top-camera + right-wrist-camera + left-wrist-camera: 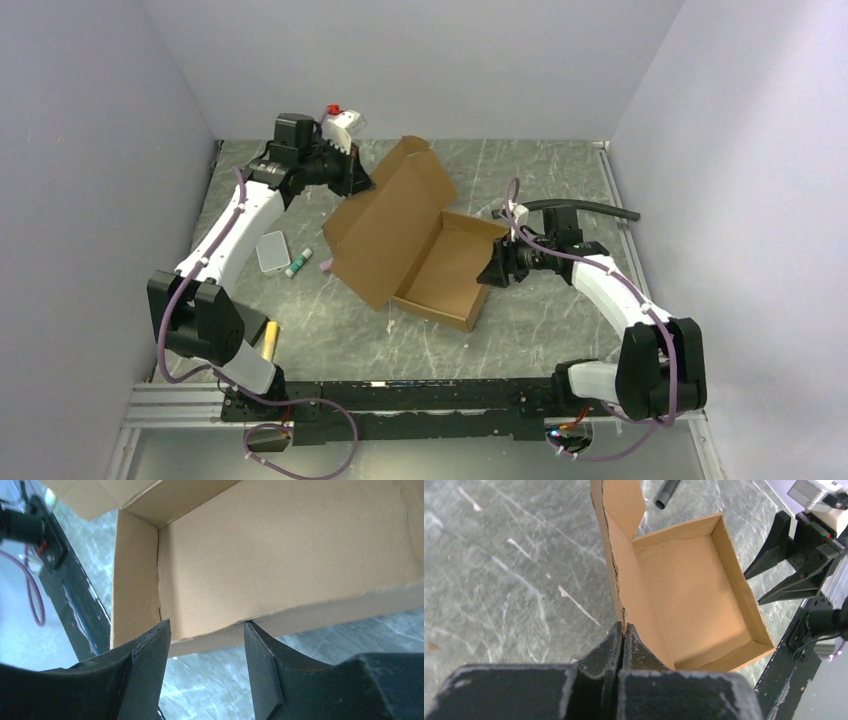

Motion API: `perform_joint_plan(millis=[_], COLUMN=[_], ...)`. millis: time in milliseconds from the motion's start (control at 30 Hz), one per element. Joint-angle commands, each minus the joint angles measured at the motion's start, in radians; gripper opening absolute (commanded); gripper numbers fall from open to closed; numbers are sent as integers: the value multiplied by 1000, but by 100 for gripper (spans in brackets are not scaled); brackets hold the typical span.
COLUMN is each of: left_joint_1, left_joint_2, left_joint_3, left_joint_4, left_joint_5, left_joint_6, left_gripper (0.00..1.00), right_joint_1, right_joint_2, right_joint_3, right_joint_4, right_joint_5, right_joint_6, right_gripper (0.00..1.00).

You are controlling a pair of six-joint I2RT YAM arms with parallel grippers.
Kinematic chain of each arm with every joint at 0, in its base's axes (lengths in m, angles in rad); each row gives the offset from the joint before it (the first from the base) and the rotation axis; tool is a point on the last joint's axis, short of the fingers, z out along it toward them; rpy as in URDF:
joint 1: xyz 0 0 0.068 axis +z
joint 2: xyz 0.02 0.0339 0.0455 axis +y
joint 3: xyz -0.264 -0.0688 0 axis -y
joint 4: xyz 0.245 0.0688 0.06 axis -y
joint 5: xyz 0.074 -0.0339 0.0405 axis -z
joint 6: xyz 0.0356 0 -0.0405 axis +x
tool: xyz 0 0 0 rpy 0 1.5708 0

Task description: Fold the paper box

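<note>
The paper box point(440, 265) is brown cardboard and lies mid-table as an open tray with its lid point(385, 225) raised on the left. My left gripper point(358, 183) is shut on the lid's upper edge. In the left wrist view its tips point(624, 628) pinch that cardboard edge, with the tray's inside point(694, 590) beyond. My right gripper point(494, 270) stands open at the tray's right wall. In the right wrist view its tips point(206, 629) sit at the wall's rim point(310, 611), which runs between them.
A clear small case point(272, 250) and a green-and-white marker point(299, 263) lie left of the box. A yellow item point(270, 340) rests by the left arm's base. A black hose point(590, 208) lies behind the right arm. Walls close in on three sides.
</note>
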Motion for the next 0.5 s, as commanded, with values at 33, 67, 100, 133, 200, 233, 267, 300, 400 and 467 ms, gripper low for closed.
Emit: perform_joint_plan(millis=[33,67,100,133,200,233,267,300,400,467], left_joint_1=[-88,-101,-120,-129,-164,-176,-189,-199,-228,-241], left_joint_2=[8,6,4,6,19,29,38,49,70,74], left_joint_3=[57,65,79,91,128,146,165,182,225,242], left_joint_4=[-70,-68,-70,-77,-103,-118,-132,-143,-166,-167], left_joint_5=[52,50,48,45,29,21,11,2,-28,-43], left_joint_6=[218,233,251,269,314,328,339,346,356,357], left_gripper=[0,0,0,0,0,0,0,0,0,0], right_joint_1=[-28,-40,-54,-69,-94,-102,-108,-115,-140,-146], right_joint_2=[-64,-67,-70,-72,-70,-65,-58,-47,0,44], right_joint_3=[147,180,209,243,321,360,395,430,515,547], right_joint_4=[-269,-357,-412,-443,-487,-487,-477,-464,-399,-342], right_joint_5=[-59,-75,-92,-109,-121,-120,-115,-117,-136,-163], right_joint_6=[-436,-544,-607,-648,-711,-721,-722,-724,-693,-637], right_gripper=[67,71,74,77,82,85,87,88,93,94])
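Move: The left hand still pinches the lid's raised outer edge; the tray lies about 9 cm back, 19 cm right and 20 cm below it, and the lid's far end flap some 8 cm ahead, 15 cm right and 9 cm lower. For the open right hand, that flap is roughly 21 cm ahead, 12 cm left and 5 cm above, with the tray 4 cm ahead, 9 cm left and 5 cm below, and the black hose 24 cm ahead, 20 cm right, 8 cm lower. The right hand rises about 13 cm clear of the tray's right wall, first easing back slightly and then going forward about 5 cm with a drift to the right, as it closes on the lid's far end flap, spreads its half-open fingers nearly wide and rolls some 35 degrees so that its forward side lifts. Meanwhile the left hand keeps its pinch on the lid's edge and carries it right and somewhat back, turning clockwise as it goes, so the lid swings round towards the right hand. ##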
